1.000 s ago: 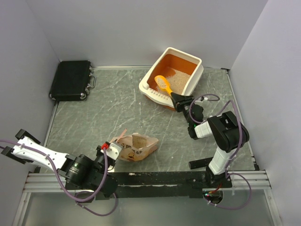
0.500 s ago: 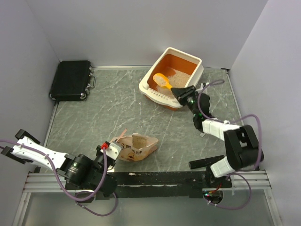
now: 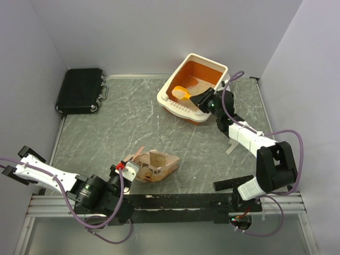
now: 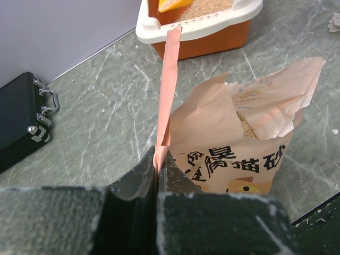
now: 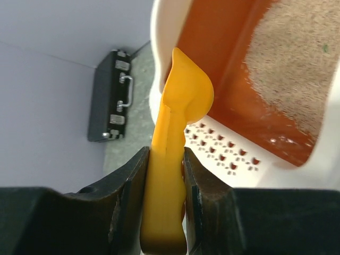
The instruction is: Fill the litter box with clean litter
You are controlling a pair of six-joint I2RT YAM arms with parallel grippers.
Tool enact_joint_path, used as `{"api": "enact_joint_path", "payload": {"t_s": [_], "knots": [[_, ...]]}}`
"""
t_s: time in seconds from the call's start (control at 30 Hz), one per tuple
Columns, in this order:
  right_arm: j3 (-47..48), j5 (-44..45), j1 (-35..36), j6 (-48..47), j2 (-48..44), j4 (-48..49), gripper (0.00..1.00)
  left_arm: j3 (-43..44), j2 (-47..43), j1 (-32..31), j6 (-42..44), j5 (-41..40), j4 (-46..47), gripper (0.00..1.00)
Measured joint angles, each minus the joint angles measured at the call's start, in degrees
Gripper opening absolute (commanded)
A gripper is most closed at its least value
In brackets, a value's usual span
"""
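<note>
The litter box (image 3: 183, 108), cream outside and orange inside, stands at the back right with its slotted rim (image 5: 229, 159) towards me. Pale clean litter (image 3: 202, 85) covers part of its floor (image 5: 297, 58). My right gripper (image 3: 205, 99) is shut on the handle of a yellow-orange scoop (image 5: 175, 133), whose bowl is face up over the tray's near end (image 3: 181, 92), with litter in it. My left gripper (image 4: 159, 166) is shut on a pink strip (image 4: 168, 90) of the open peach-pink bag (image 3: 155, 166), which holds more granules (image 4: 245, 126).
A black case (image 3: 81, 90) lies at the back left against the wall (image 4: 21, 122). Grey walls close in the table on three sides. A black bar (image 3: 234, 183) lies near the right arm's base.
My right arm has raised its gripper a little above the litter box, turning the scoop as it went. The left gripper and bag have stayed put.
</note>
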Motion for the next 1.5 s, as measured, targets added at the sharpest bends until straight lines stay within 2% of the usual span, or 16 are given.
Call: {"api": "enact_joint_path", "payload": {"t_s": [0.33,0.6,0.8,0.93,1.1,1.33,1.5], "knots": [[-0.2,1.0,0.0,-3.5,2.2,-3.0,0.00,0.0,0.0,0.0,0.0,0.0,0.0,0.01],[15.2,4.0,2.4,-14.7,10.1,-16.6,0.00,0.0,0.0,0.0,0.0,0.0,0.0,0.01],[24.9,4.3,4.9,-23.5,15.0,-21.6,0.00,0.0,0.0,0.0,0.1,0.0,0.0,0.01],[30.4,-0.1,5.5,-27.7,20.3,-24.1,0.00,0.0,0.0,0.0,0.1,0.0,0.0,0.01],[31.7,-8.8,5.0,-32.7,24.2,-24.4,0.00,0.0,0.0,0.0,0.6,0.0,0.3,0.01],[33.1,-24.4,4.8,-39.3,25.3,-27.3,0.00,-0.1,0.0,0.0,1.6,0.0,0.8,0.01],[33.1,-31.2,7.5,-43.5,25.2,-30.6,0.00,-0.1,0.0,0.0,1.5,-0.1,0.7,0.01]]}}
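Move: The right hand, with the yellow scoop in its fingers, is over the near part of the litter box. The box's middle is about 8 cm ahead, 2 cm left and 13 cm lower, and the litter heap inside is some 5 cm ahead, straight in line, 17 cm down. The paper litter bag stands roughly 24 cm back, 20 cm left and 13 cm lower. From the left hand the box lies about 38 cm ahead, 28 cm right and 17 cm below. Coming to bear on the litter box while still pinching the scoop, the right hand sweeps about 11 cm left. It first dips and reaches some 5 cm forward over the litter, rolling its left side down about 25 degrees, then swings left and draws back towards the bag side, turning some 50 degrees counter-clockwise and ending about 5 cm lower. The left hand stays put, keeping its pinch on the bag's edge. ##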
